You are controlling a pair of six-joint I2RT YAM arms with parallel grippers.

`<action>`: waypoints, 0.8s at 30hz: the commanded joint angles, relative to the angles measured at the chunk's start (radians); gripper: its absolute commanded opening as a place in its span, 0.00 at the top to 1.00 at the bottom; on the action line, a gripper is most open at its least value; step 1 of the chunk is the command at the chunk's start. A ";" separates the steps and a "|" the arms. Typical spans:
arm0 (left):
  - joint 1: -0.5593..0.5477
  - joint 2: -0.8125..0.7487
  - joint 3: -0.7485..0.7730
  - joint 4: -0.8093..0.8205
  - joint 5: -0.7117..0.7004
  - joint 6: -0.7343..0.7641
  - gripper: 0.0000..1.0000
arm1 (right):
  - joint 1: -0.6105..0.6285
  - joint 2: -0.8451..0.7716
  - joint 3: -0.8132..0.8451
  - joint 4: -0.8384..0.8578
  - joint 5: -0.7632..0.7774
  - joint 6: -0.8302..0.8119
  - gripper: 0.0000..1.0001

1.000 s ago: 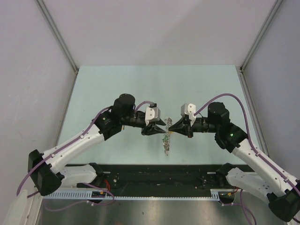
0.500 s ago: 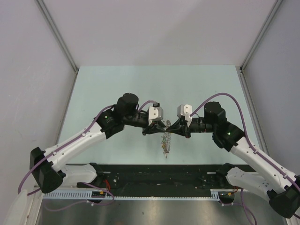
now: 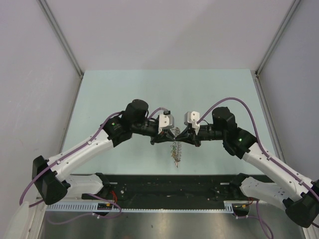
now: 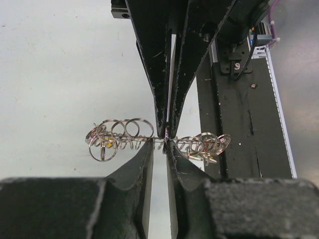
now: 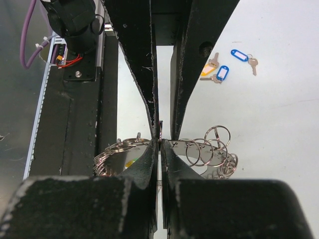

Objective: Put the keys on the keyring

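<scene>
The keyring [image 3: 176,152], a metal ring crowded with small silver rings and a few coloured tags, is held level in the air at the spot where my two grippers meet. My left gripper [image 3: 171,136] and right gripper [image 3: 180,136] face each other tip to tip and the right one pinches the ring near its middle while the left is still closing on it. In the left wrist view my gripper [image 4: 160,143] stands almost shut across the keyring [image 4: 115,135]. In the right wrist view my gripper [image 5: 160,144] is shut tight on the keyring [image 5: 212,148]. Loose keys lie on the table: two with blue tags [image 5: 240,55] [image 5: 223,73] and one with a yellow tag [image 5: 208,69].
The pale green table top [image 3: 149,89] is walled in grey on the left, the back and the right. A black base rail [image 3: 169,186] with cabling runs along the near edge under the arms. The loose keys do not show in the top view.
The left gripper has nearly shut, the right arm shifting left. The keyring has moved slightly left with it and now lies level between the tips.
</scene>
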 commanded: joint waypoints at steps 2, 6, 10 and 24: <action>-0.015 -0.002 0.034 0.025 0.013 0.030 0.81 | 0.028 0.020 0.078 0.040 -0.003 -0.021 1.00; -0.015 -0.002 0.027 0.026 0.018 0.032 0.85 | 0.039 0.032 0.082 0.029 0.010 -0.029 1.00; -0.015 -0.023 -0.006 0.083 -0.004 -0.003 0.96 | 0.045 0.029 0.084 0.027 0.046 -0.021 0.97; 0.054 -0.126 -0.104 0.138 -0.284 -0.163 1.00 | -0.113 -0.003 0.071 0.038 0.296 0.212 0.58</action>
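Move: The keyring still hangs between my two hands, my right fingers shut on a small ring at its top. Its middle lies roughly 6 cm below both fingertips, level with them fore and aft and about 1 cm inward of each hand. A yellow tag seems to lie on the table some 13 cm ahead of my left hand, 5 cm to its right and about 16 cm below. I shut my left fingers on the small ring at the keyring's top, and only then open my right fingers to let it go. My right hand pulls clear of the keyring, forward about 4.5 cm, then also right and up, turning some 15 degrees clockwise. My left keeps its pinch, moving forward about 3 cm and a little left while turning counter-clockwise. ##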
